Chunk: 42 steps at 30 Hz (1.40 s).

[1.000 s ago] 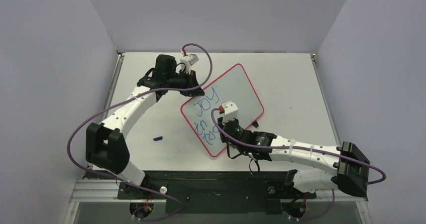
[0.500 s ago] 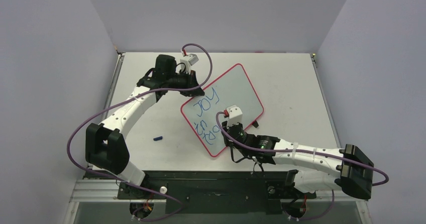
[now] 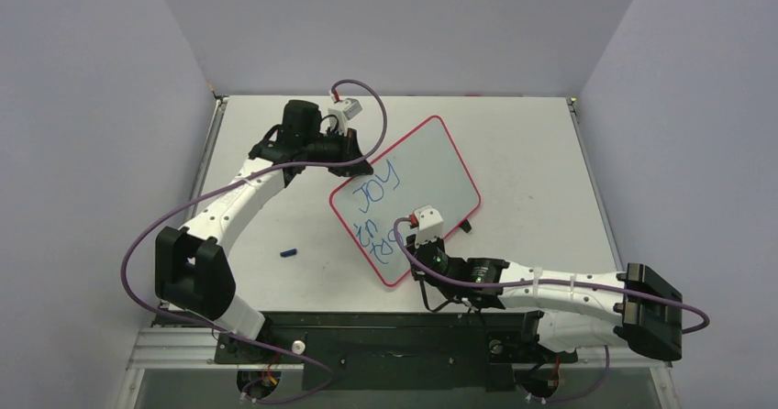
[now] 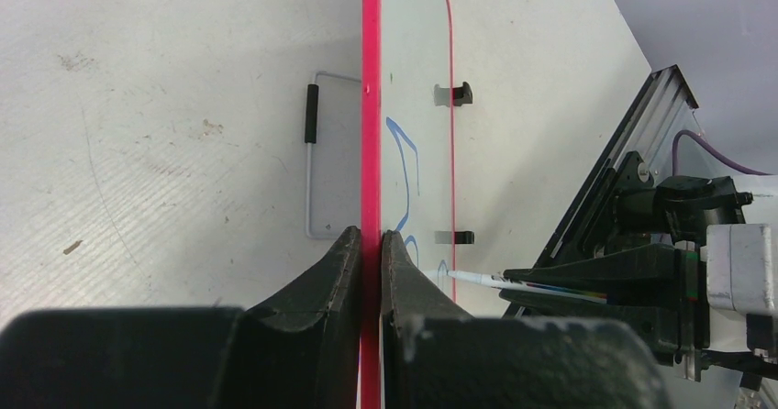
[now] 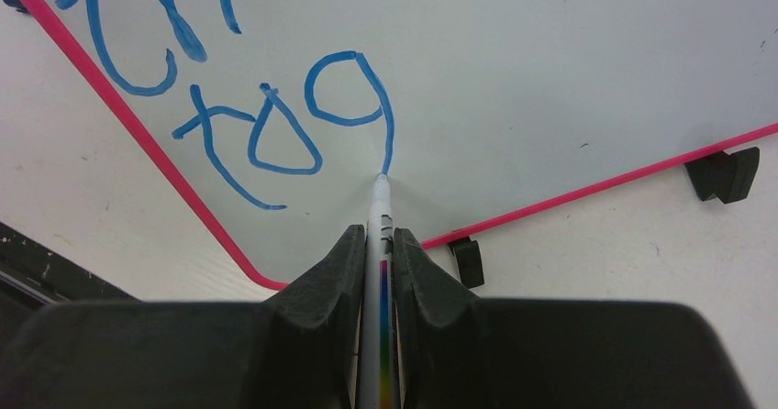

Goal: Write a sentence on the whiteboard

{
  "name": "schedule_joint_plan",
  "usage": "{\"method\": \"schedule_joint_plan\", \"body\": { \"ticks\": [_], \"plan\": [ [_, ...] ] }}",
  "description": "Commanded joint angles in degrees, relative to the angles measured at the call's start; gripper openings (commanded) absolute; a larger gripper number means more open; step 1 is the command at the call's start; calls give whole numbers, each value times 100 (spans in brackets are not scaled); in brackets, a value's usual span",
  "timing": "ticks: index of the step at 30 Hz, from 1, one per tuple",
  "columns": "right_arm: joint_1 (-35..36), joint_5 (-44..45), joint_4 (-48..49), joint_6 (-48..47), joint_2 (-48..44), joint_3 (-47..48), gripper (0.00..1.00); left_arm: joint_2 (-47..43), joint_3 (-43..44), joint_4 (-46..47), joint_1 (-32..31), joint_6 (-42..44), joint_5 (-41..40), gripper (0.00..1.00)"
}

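The whiteboard (image 3: pixel 431 166) lies tilted on the table, glossy white with a red-pink frame and blue handwriting on its near-left part. My left gripper (image 3: pixel 361 165) is shut on the board's left edge; in the left wrist view the fingers (image 4: pixel 370 244) pinch the pink frame (image 4: pixel 371 106). My right gripper (image 3: pixel 413 248) is shut on a white marker (image 5: pixel 381 216) with a rainbow stripe. The marker's tip touches the whiteboard (image 5: pixel 514 60) at the bottom end of a blue tailed loop, close to the near frame. The left wrist view shows the marker (image 4: pixel 477 281) coming in from the right.
A small blue cap (image 3: pixel 289 253) lies on the table left of the board. Two black feet (image 5: pixel 725 172) (image 5: pixel 468 260) stick out from the board's near long edge. A thin wire loop with a black grip (image 4: pixel 312 152) stands behind the board. The walls stand close on three sides.
My right arm has drawn back toward the near edge, pulling the marker tip down the board and lengthening the blue stroke. The left gripper and board have not moved.
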Motion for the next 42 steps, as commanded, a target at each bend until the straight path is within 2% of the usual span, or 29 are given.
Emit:
{"method": "schedule_joint_plan", "body": {
  "ticks": [1,19,29,35,42],
  "plan": [
    [105,72,9,202,-27,-39,0,-355,83,331,-18,217,-74,0],
    [154,83,-84,-163,276,761,0,-361,75,332,-21,220,-94,0],
    [115,117,-217,-102,-246,711,0,-367,79,323,-19,235,-115,0],
    [-203,-35,-115,-22,-752,447,0,-359,79,324,-17,231,-112,0],
    [-685,-222,-25,-200,-850,299,0,-323,79,322,-17,248,-133,0]
  ]
}}
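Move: The foot of the unfinished g, where the held marker's tip already touches the whiteboard, lies about 3 cm ahead, 2 cm left and 3 cm below the right hand. The g's bowl is some 5 cm ahead and 4 left of the hand; the near clip is 1 cm back and 4 right. From the left hand, still pinching the raised board edge, the g's foot is roughly 21 cm back, 9 right and lower. Right hand hooks the marker about 2 cm left upslope, then lifts it off, 4 cm up, then forward-right. ##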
